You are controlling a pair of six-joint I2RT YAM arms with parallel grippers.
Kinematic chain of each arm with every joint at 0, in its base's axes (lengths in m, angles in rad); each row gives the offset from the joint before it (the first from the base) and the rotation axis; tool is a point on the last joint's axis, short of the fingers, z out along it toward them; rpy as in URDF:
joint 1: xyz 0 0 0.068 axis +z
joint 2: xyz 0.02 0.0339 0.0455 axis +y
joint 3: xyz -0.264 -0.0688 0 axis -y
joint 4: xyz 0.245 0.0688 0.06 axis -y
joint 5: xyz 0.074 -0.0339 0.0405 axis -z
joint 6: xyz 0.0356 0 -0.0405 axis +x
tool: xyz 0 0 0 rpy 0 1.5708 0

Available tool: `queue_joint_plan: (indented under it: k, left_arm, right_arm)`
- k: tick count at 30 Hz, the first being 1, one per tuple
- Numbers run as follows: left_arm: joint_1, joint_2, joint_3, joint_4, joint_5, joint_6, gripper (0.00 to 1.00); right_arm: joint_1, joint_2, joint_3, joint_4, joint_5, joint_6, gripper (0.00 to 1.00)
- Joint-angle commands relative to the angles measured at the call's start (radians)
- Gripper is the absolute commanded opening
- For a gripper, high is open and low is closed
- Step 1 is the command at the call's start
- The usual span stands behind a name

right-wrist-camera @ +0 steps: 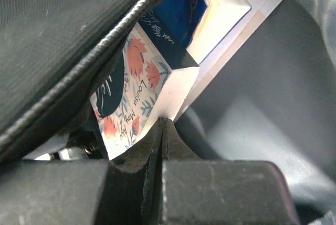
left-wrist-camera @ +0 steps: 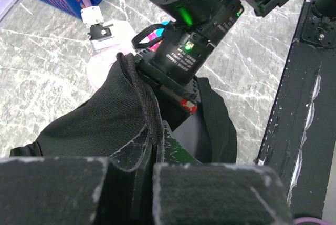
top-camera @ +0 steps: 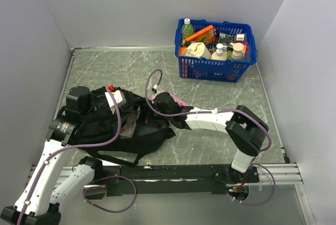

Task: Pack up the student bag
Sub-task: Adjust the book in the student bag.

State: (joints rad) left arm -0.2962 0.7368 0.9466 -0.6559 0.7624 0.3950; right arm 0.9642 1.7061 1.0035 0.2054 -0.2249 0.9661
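The student bag [top-camera: 105, 128] lies as a black heap on the table's near left. My left gripper [left-wrist-camera: 155, 136] is shut on the bag's ribbed rim [left-wrist-camera: 149, 104] and holds the mouth up. My right arm [top-camera: 210, 117] reaches from the right into that mouth, its wrist [left-wrist-camera: 189, 41] just above the rim. Inside the bag, my right gripper [right-wrist-camera: 164, 122] is shut, with its tips touching the lower corner of a floral-covered book [right-wrist-camera: 137, 91]; nothing shows between the jaws. Grey lining [right-wrist-camera: 262, 104] lies to the right of the book.
A blue plastic basket [top-camera: 215, 71] of bottles and packets stands at the back right. A blue book [right-wrist-camera: 176, 12] with a white block [right-wrist-camera: 226, 4] beside it sits deeper in the bag. A pale pink thing [left-wrist-camera: 105, 54] lies on the table beyond the rim. A black rail [left-wrist-camera: 304, 104] borders the near edge.
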Motion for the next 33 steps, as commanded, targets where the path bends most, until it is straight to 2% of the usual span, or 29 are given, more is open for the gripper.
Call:
queue_joint_plan:
  k: [1, 9, 15, 17, 18, 21, 24, 25, 27, 30, 31, 33]
  left_arm:
    - [-0.012, -0.019, 0.031, 0.095, 0.069, -0.004, 0.01]
    - [-0.012, -0.019, 0.035, 0.056, 0.080, 0.019, 0.01]
    - [-0.014, -0.014, 0.043, 0.013, 0.092, 0.056, 0.01]
    - [-0.014, -0.020, 0.026, 0.006, 0.091, 0.062, 0.01]
    - [-0.014, -0.022, 0.020, 0.004, 0.087, 0.065, 0.01]
    - [-0.014, -0.039, -0.002, 0.001, 0.074, 0.080, 0.01]
    - [-0.014, -0.051, -0.031, -0.004, 0.071, 0.097, 0.01]
    - [-0.014, -0.054, -0.040, -0.004, 0.071, 0.099, 0.01]
    - [-0.014, -0.066, -0.071, -0.001, 0.078, 0.097, 0.01]
    - [-0.014, -0.076, -0.097, 0.016, 0.084, 0.081, 0.01]
    - [-0.014, -0.077, -0.101, 0.021, 0.084, 0.077, 0.01]
    - [-0.014, -0.077, -0.100, 0.029, 0.083, 0.073, 0.01]
  right_arm:
    - [-0.013, 0.047, 0.076, 0.114, 0.038, 0.077, 0.00]
    - [-0.053, 0.179, 0.133, 0.198, 0.074, 0.243, 0.00]
    - [-0.067, 0.195, 0.199, 0.209, 0.082, 0.232, 0.01]
    - [-0.082, 0.167, 0.199, 0.189, 0.062, 0.211, 0.12]
    - [-0.085, 0.146, 0.184, 0.186, 0.061, 0.182, 0.23]
    - [-0.111, 0.023, 0.057, 0.180, 0.042, 0.107, 0.44]
    - [-0.157, -0.120, -0.102, 0.106, 0.024, 0.005, 0.55]
    - [-0.174, -0.155, -0.127, 0.089, 0.013, -0.030, 0.56]
    - [-0.252, -0.246, -0.146, -0.033, 0.015, -0.137, 0.69]
    - [-0.402, -0.272, -0.079, -0.228, -0.019, -0.292, 0.71]
    - [-0.432, -0.248, -0.044, -0.339, -0.007, -0.326, 0.72]
    - [-0.505, -0.211, 0.033, -0.394, -0.002, -0.397, 0.73]
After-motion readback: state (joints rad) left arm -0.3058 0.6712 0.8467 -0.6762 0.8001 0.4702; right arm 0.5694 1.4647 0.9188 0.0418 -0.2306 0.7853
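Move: The Little Women book inside the student bag has its middle about 5 cm left of the right hand, 1 cm ahead and 2 cm lower, with the shut fingertips at its near edge. The Jane Eyre book is about 5 cm ahead and 4 cm left of that hand. The pencil case lies on the table, 7 cm ahead and some 13 cm right. For the left hand, holding the bag's rim, the book is level, 4 cm right and 15 cm below. Forward and slightly left, the right hand drives its still-shut fingertips about 7 cm along the Little Women book's side, deeper into the bag, turning some 10 degrees clockwise. The fingers then open wide as the hand draws out right about 17 cm, rising slightly and finishing farther forward, beyond the pencil case. The left hand keeps pinching the rim and lowers it about 3 cm, easing back. ##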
